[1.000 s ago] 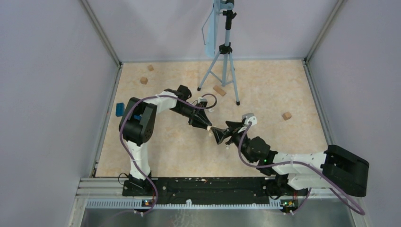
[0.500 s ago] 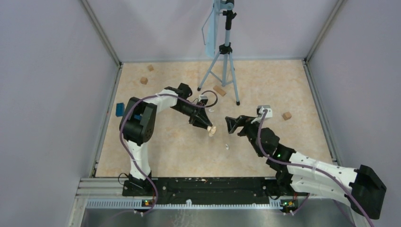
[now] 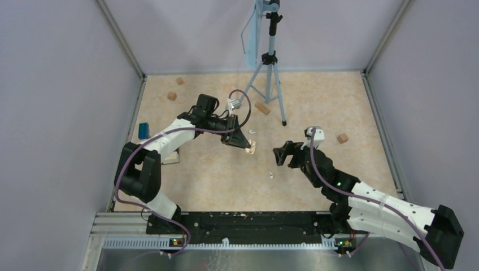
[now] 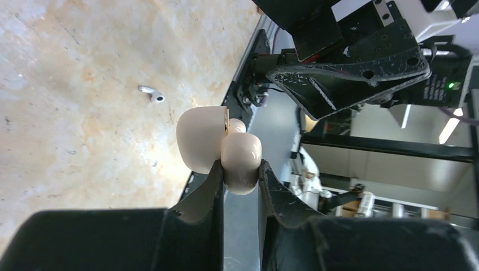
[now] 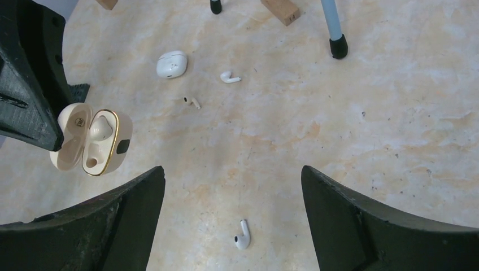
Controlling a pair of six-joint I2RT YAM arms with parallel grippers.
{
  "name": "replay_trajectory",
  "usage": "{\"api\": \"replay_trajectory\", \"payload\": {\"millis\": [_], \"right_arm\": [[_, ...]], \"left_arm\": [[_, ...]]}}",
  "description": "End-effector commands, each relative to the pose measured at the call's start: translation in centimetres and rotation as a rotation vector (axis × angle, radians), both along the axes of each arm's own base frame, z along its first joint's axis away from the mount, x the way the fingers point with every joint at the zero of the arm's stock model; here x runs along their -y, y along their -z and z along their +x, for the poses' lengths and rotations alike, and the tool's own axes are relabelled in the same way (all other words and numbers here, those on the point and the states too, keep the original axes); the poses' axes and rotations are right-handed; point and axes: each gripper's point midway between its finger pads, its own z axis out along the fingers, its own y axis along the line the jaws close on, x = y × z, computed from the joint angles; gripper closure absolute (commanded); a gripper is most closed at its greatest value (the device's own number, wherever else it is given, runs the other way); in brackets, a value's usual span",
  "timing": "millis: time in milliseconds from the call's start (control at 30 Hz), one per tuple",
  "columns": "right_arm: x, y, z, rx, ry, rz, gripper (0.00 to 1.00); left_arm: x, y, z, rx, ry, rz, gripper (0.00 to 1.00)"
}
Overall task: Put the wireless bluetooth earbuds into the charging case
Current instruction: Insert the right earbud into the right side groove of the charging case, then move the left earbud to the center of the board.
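Note:
My left gripper [image 3: 247, 144] is shut on an open beige charging case [image 3: 252, 148], held above the floor. In the left wrist view the jaws [image 4: 240, 167] pinch the case's lid [image 4: 242, 161], base hanging left. The right wrist view shows the case [image 5: 93, 141] open with a beige earbud [image 5: 101, 129] seated in one slot. My right gripper [image 3: 281, 155] is open wide, right of the case and apart from it. A white earbud [image 5: 242, 235] lies on the floor between its spread fingers [image 5: 229, 176]; the top view shows this earbud [image 3: 271, 174] too. Another white earbud [image 5: 230, 77] and a tiny beige one [image 5: 192, 102] lie farther off.
A shut white case [image 5: 171, 64] rests on the floor beyond the earbuds. A tripod [image 3: 264, 84] stands at the back, its feet [image 5: 339, 48] near a wooden block [image 5: 281, 8]. More blocks [image 3: 342, 138] lie scattered. A blue object [image 3: 143, 130] sits by the left wall.
The right gripper has drawn back to the right, away from the case, and opened wider. The left arm has turned the case while holding it nearly in place.

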Motion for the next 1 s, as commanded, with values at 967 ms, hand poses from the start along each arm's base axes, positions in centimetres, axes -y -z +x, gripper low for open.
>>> {"api": "replay_trajectory", "payload": {"millis": [967], "right_arm": [[-15.4,8.3,8.9,-0.329,-0.415,-0.468,0.4]], "left_arm": [[-15.7,1.1,5.2,0.108,-0.589,0.212,1.0]]}}
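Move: The right hand is empty, and the beige earbud it goes for lies on the table about 13 cm ahead of it, 13 cm to its left and 17 cm below. The white earbud is 4 cm farther out and 4 cm right of that one; the closed white case is 6 cm beyond and 5 cm left of it. The near earbud lies almost straight below the hand, 2 cm back and 1 cm left. From the left hand, holding the open case, the beige earbud is about 12 cm ahead, 3 cm left and 19 cm below. Touching nothing, the right hand heads for the beige earbud: it sweeps about 13 cm left, sinks 10 cm and reaches forward over the table, its fingers tipping down and partly closing but still apart. The left hand keeps its pinch on the open case and carries it some 15 cm left and a little forward, turning about 30 degrees counter-clockwise. ##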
